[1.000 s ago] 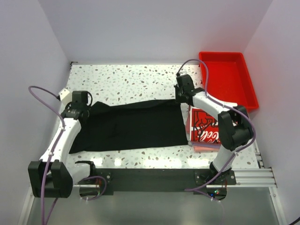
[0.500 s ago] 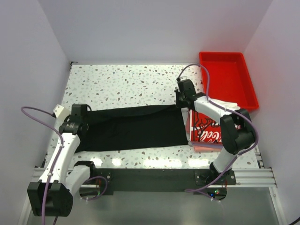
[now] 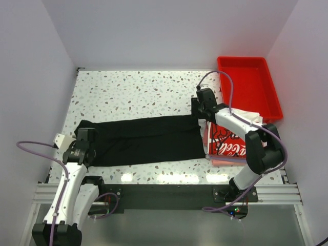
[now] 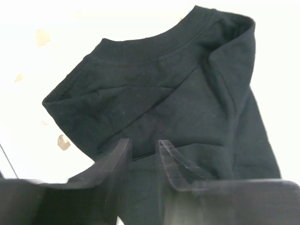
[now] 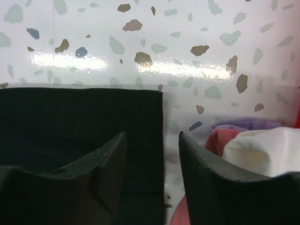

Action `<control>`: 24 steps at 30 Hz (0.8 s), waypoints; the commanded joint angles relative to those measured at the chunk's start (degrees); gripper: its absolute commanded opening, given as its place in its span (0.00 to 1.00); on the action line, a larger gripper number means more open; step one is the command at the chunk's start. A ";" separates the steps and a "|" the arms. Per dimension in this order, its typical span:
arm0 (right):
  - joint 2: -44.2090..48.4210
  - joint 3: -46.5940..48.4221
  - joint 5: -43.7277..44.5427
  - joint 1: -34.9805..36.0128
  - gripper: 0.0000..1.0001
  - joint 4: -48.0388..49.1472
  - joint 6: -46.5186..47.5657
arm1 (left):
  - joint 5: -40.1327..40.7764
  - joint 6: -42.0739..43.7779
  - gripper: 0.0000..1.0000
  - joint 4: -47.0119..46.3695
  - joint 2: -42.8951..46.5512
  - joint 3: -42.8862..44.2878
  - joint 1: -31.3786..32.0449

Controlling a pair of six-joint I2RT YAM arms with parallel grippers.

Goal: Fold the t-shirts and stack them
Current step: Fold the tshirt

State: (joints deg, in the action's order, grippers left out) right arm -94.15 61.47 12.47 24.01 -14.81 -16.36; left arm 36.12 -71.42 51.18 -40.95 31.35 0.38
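Observation:
The black t-shirt (image 3: 143, 139) lies as a long folded band across the table, its collar end (image 4: 164, 93) at the left. My left gripper (image 3: 87, 135) hangs over that collar end, jaws a little apart (image 4: 143, 143), cloth below them and none pinched. My right gripper (image 3: 198, 115) is open (image 5: 152, 138) over the band's right edge (image 5: 70, 122). Right of it is a stack: the white t-shirt with red-and-black print (image 3: 225, 141) on top (image 5: 262, 150), pinkish cloth (image 5: 220, 140) under it.
A red plastic tray (image 3: 251, 87) stands at the back right corner, just behind the stack. Speckled tabletop (image 3: 133, 92) stretches behind the black shirt. Side walls close in on both sides, and a metal rail (image 3: 271, 192) runs along the near edge.
The left arm drew back toward the near left, dragging the shirt's left end nearer and narrowing the band. Both grippers, shut on the shirt before, have opened and let it go.

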 commanded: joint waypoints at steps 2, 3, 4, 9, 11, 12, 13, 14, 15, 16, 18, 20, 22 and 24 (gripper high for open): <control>4.41 0.14 -0.15 0.16 0.69 0.57 -0.08 | 1.68 -2.76 0.54 2.17 5.95 1.69 -0.38; 4.93 0.40 -0.95 0.16 0.98 0.31 0.01 | 1.41 -1.98 0.65 1.82 6.49 2.04 -0.38; 5.11 0.92 -1.83 0.16 0.99 -0.22 0.10 | 0.89 -0.58 0.85 0.95 6.93 2.31 -0.38; 6.08 2.16 -9.90 0.33 0.99 -1.28 0.98 | -9.55 11.44 1.00 -11.34 3.87 3.28 -0.38; 6.26 2.34 -13.51 1.04 0.99 -1.01 1.94 | -18.83 16.20 1.00 -19.05 -0.68 3.45 -0.38; 6.35 2.34 -17.00 2.43 0.99 -0.75 2.12 | -21.41 18.92 1.00 -20.75 -2.71 3.62 -0.38; 6.00 2.16 -19.04 3.23 0.99 -0.23 2.56 | -23.18 19.90 1.00 -21.90 -4.91 3.97 -0.38; 5.65 2.16 -20.63 4.11 0.99 0.04 3.17 | -25.20 21.04 1.00 -24.17 -9.19 4.15 -0.38; 5.21 2.33 -22.04 6.03 0.99 0.30 3.35 | -25.39 22.10 1.00 -24.63 -11.41 4.94 -0.38; 4.42 2.60 -24.14 6.92 0.99 0.48 3.53 | -25.74 22.72 1.00 -25.24 -13.43 5.29 -0.38; 2.22 2.77 -25.21 8.94 0.99 0.57 3.27 | -26.28 24.30 1.00 -27.35 -18.54 6.00 -0.38; 0.38 2.51 -25.83 9.82 0.99 1.53 2.74 | -25.66 25.53 1.00 -29.37 -22.05 6.00 0.49; -0.68 2.25 -26.18 10.27 0.99 2.32 2.39 | -25.66 26.67 1.00 -31.04 -24.17 5.74 0.93; -1.83 2.25 -26.44 10.27 0.99 2.33 2.30 | -25.92 27.12 1.00 -32.63 -27.24 5.82 1.11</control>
State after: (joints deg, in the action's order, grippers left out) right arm -94.61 62.24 -11.62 34.81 -14.50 -14.26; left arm 11.75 -48.10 24.69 -65.91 35.27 0.91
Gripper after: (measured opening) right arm 0.987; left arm 0.997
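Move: The far, folded band of the black t-shirt lies between the hands: its left part about 10 cm ahead and 7 cm right of the left hand, its right part about 7 cm back and 12 cm left of the right hand, both some 5 cm lower. The shirt's far-left corner is about 16 cm ahead and 2 cm left of the left hand. The folded stack sits roughly 10 cm back and 17 cm right of the right hand, the red bin 14 cm ahead and 24 cm right. Both grippers finish opening wide as they rise about 2 cm clear of the cloth, then swing inward over the folded band, the left about 10 cm forward and 7 cm right, sinking some 5 cm and turning 30 degrees clockwise. The right goes 13 cm left and 7 cm back, turning 30 degrees counter-clockwise, and only starts sinking at the end, its fingers still open. ##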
